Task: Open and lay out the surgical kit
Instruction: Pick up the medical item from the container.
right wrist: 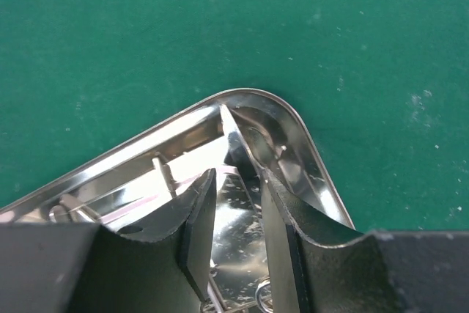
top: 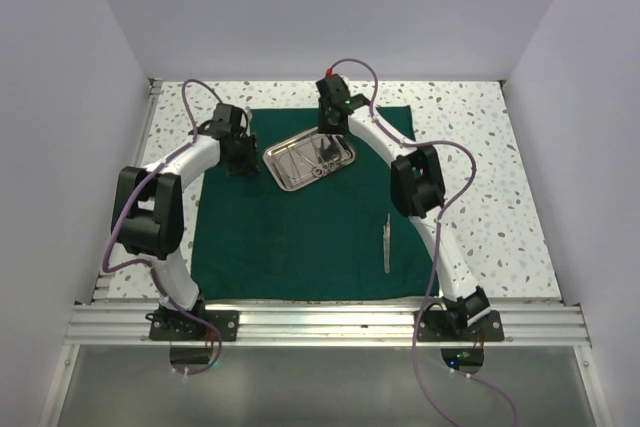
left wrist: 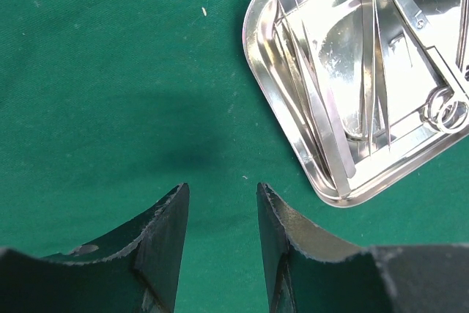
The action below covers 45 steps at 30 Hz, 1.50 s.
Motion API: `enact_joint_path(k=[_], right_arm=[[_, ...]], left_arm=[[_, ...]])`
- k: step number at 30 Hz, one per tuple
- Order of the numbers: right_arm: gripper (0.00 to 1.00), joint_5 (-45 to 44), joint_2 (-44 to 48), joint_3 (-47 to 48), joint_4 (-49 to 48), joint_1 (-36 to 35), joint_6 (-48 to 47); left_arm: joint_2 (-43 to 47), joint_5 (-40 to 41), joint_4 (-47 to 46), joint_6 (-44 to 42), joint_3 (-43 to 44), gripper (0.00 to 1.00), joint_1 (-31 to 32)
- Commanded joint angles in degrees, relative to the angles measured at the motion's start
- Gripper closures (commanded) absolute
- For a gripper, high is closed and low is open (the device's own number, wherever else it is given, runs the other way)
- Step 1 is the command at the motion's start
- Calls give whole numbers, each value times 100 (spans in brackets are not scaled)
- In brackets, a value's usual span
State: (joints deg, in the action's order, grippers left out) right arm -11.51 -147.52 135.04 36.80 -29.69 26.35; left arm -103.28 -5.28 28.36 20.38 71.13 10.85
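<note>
The dark green cloth (top: 290, 247) lies spread flat on the table. On its far middle sits the steel tray (top: 290, 175), with tweezers (left wrist: 322, 115) and ring-handled scissors (left wrist: 447, 111) inside. Another slim pair of tweezers (top: 387, 243) lies alone on the cloth at the right. My left gripper (left wrist: 222, 188) hovers open over bare cloth (left wrist: 110, 71) just left of the tray's rim (left wrist: 272, 100), holding nothing. My right gripper (right wrist: 238, 175) reaches down into a corner of the tray (right wrist: 308, 152). Its jaws stand apart with the tray floor showing between them and a scissor ring (right wrist: 264, 295) near their base.
The speckled tabletop (top: 480, 187) shows around the cloth, wider on the right. White walls close in the left, back and right sides. An aluminium rail (top: 320, 322) carrying both arm bases runs along the near edge.
</note>
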Motion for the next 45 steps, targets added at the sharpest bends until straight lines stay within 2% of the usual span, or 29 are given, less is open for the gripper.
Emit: enact_joint_path(k=[1,4,13,16,17,20,23,30,38,45], right_arm=[[65,149,-83,469,247,-1,-139],[65,-17,-312,681,617,-54,-270],[68,-624,-391,242,1242,-168,-640],[75,-730,-426,259,1347,-186,-692],[82,-765,-426,277,1374,-195,-692],[93,-906,-461,312,1532,-230,-728],[100,-985,-532,365,1751,-247,-754],[100,-1055,-348,382,1779,-247,-754],[100,-1020,671,681,1304,-247,-771],[100,-1046,1375,603,1418,-247,-693]], left_arm=[[72,71,-76,-43,120,54,-39],[80,71,-94,-43,102,54,-39],[72,1,-155,-34,50,54,-48],[72,-26,-190,-25,15,54,-48],[72,-26,-199,-25,23,54,-48],[54,-52,-208,-17,50,54,-57],[19,-70,-225,-17,85,54,-57],[45,-87,-217,-17,111,54,-74],[-60,-158,-155,10,304,54,-74],[-104,-237,-146,54,393,55,-66]])
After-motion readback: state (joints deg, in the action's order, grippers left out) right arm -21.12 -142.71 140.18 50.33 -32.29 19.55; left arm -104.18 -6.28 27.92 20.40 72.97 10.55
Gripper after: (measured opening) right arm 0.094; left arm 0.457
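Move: My right hand is over the right end of the tray with its fingers part open. The slim medical item, seemingly scissors, has its middle about 3 cm back, 2 cm right and 2 cm below. The neighbouring ringed instrument lies some 6 cm back and 3 cm left, and the tray's middle about 6 cm back and 6 cm left, both about 2 cm below. From my idle left hand, the item is roughly 22 cm right, 9 cm ahead and 3 cm lower. I dip my right hand about 1.5 cm down and a little back and right into the tray's right end. There I shut the fingers and pinch the medical item near its pivot, while the wrist rolls some 15 degrees, left side down. Still closing in slightly backwards and rightwards, I then lift nearly straight up, ever faster, by about 7 cm. ##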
